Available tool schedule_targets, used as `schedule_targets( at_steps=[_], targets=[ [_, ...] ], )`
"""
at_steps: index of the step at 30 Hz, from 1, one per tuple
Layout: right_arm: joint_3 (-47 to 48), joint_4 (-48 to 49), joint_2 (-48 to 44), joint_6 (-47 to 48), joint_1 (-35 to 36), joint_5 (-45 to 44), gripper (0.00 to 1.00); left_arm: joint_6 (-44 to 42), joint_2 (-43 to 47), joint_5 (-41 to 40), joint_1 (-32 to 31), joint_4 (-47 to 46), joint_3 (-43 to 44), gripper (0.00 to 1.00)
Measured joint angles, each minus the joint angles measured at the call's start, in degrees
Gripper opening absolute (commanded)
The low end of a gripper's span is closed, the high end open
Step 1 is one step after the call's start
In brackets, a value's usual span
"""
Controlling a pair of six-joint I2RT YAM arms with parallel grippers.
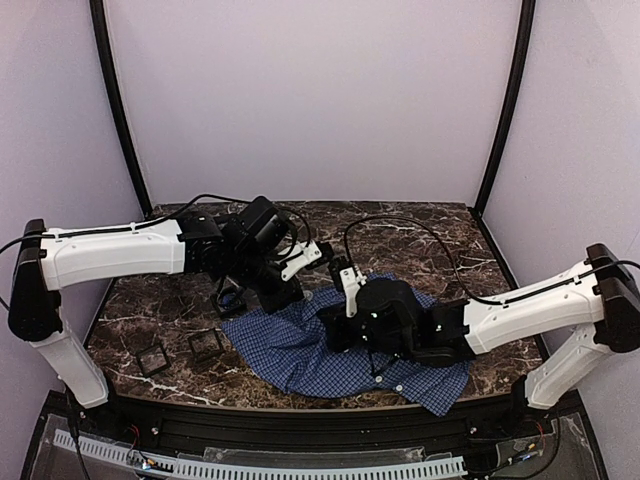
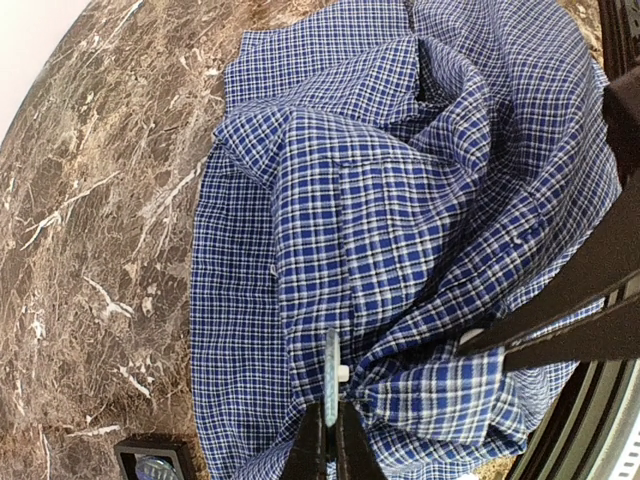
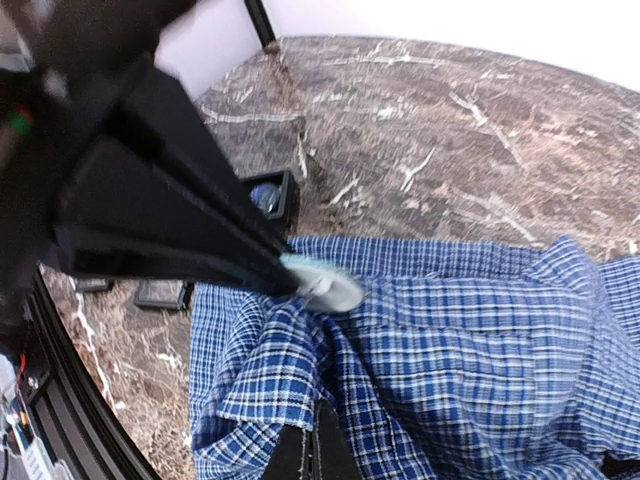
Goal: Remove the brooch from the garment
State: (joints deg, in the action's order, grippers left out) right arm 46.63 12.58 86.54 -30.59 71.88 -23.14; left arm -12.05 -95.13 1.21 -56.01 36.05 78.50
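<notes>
The garment (image 2: pixel 400 210), a blue-and-white checked shirt, lies bunched on the marble table (image 1: pixel 160 310). In the left wrist view my left gripper (image 2: pixel 331 425) is shut on the brooch (image 2: pixel 331 375), a thin pale disc seen edge-on, with the cloth drawn up behind it. The right wrist view shows the same brooch (image 3: pixel 322 283) at the tips of the left fingers (image 3: pixel 190 230). My right gripper (image 3: pixel 315 450) is shut on a fold of the garment (image 3: pixel 480 350) just below the brooch. From above, the left gripper (image 1: pixel 328 256) and the right gripper (image 1: pixel 346 282) meet over the garment's (image 1: pixel 300 355) far edge.
Small black open boxes sit on the table left of the shirt (image 1: pixel 152 358), (image 1: pixel 205 345), with another under the left arm (image 1: pixel 230 300). One box (image 3: pixel 268 195) is close to the brooch. A black rail (image 1: pixel 300 420) lines the near table edge.
</notes>
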Motion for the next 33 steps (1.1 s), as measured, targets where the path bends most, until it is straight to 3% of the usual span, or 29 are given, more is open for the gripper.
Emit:
schedule_targets(
  at_steps=[8,16,17,22,23,27,33],
  targets=[
    [-2.93,2.82,-7.91,-1.07,0.2,-5.44,0.0,-0.48,0.0,-0.02,0.0,0.07,0.0,0.01],
    [-4.35,1.01,-9.09,-3.19,0.2,-7.23,0.0,2.95,0.13,-4.63,2.62,-0.15,0.17,0.01],
    [-4.79,0.46,-9.09,-4.0,0.22,-7.13,0.04,3.96,0.42,-4.35,4.09,-0.44,0.17,0.01],
    [-7.78,-1.9,-10.27,-7.48,0.2,-6.12,0.73,6.97,4.24,3.34,9.22,-3.76,-0.42,0.01],
    [-8.5,-2.56,-11.17,-7.82,0.15,-5.79,0.81,7.37,5.42,5.75,9.53,-4.63,-0.66,0.01],
    [-10.8,-3.5,-17.51,-7.28,-1.49,-2.29,0.97,8.63,8.81,17.11,9.22,-7.67,-0.98,0.01],
    [-14.03,2.6,-27.36,-3.48,-8.48,11.82,0.97,11.5,9.44,33.73,8.92,-11.89,-1.79,0.01]
  ],
)
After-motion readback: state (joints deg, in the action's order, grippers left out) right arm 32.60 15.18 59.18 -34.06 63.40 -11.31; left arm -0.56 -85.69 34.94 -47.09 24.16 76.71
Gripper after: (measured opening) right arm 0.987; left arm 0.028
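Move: The brooch is already between the left fingertips, its disc just beyond the pads and some 2 cm lower. The garment's heap centres about 9 cm right and 14 cm below that hand. The tray with the blue piece is roughly 10 cm ahead, 16 cm left; the empty tray about 19 cm left, level with it. From the right hand, already pinching a fold, the brooch lies some 4 cm ahead, 3 cm left, 1 cm lower. Up about 5 cm and rightward goes the right hand, still pinching the fold while the left holds the brooch still; then it lowers, opens wide to let go, and rises away farther right. The left, keeping its grip, slides forward and left about 6 cm, then rises some 11 cm while drawing back and right, fingers swinging up some 35 degrees to point more rightward. ##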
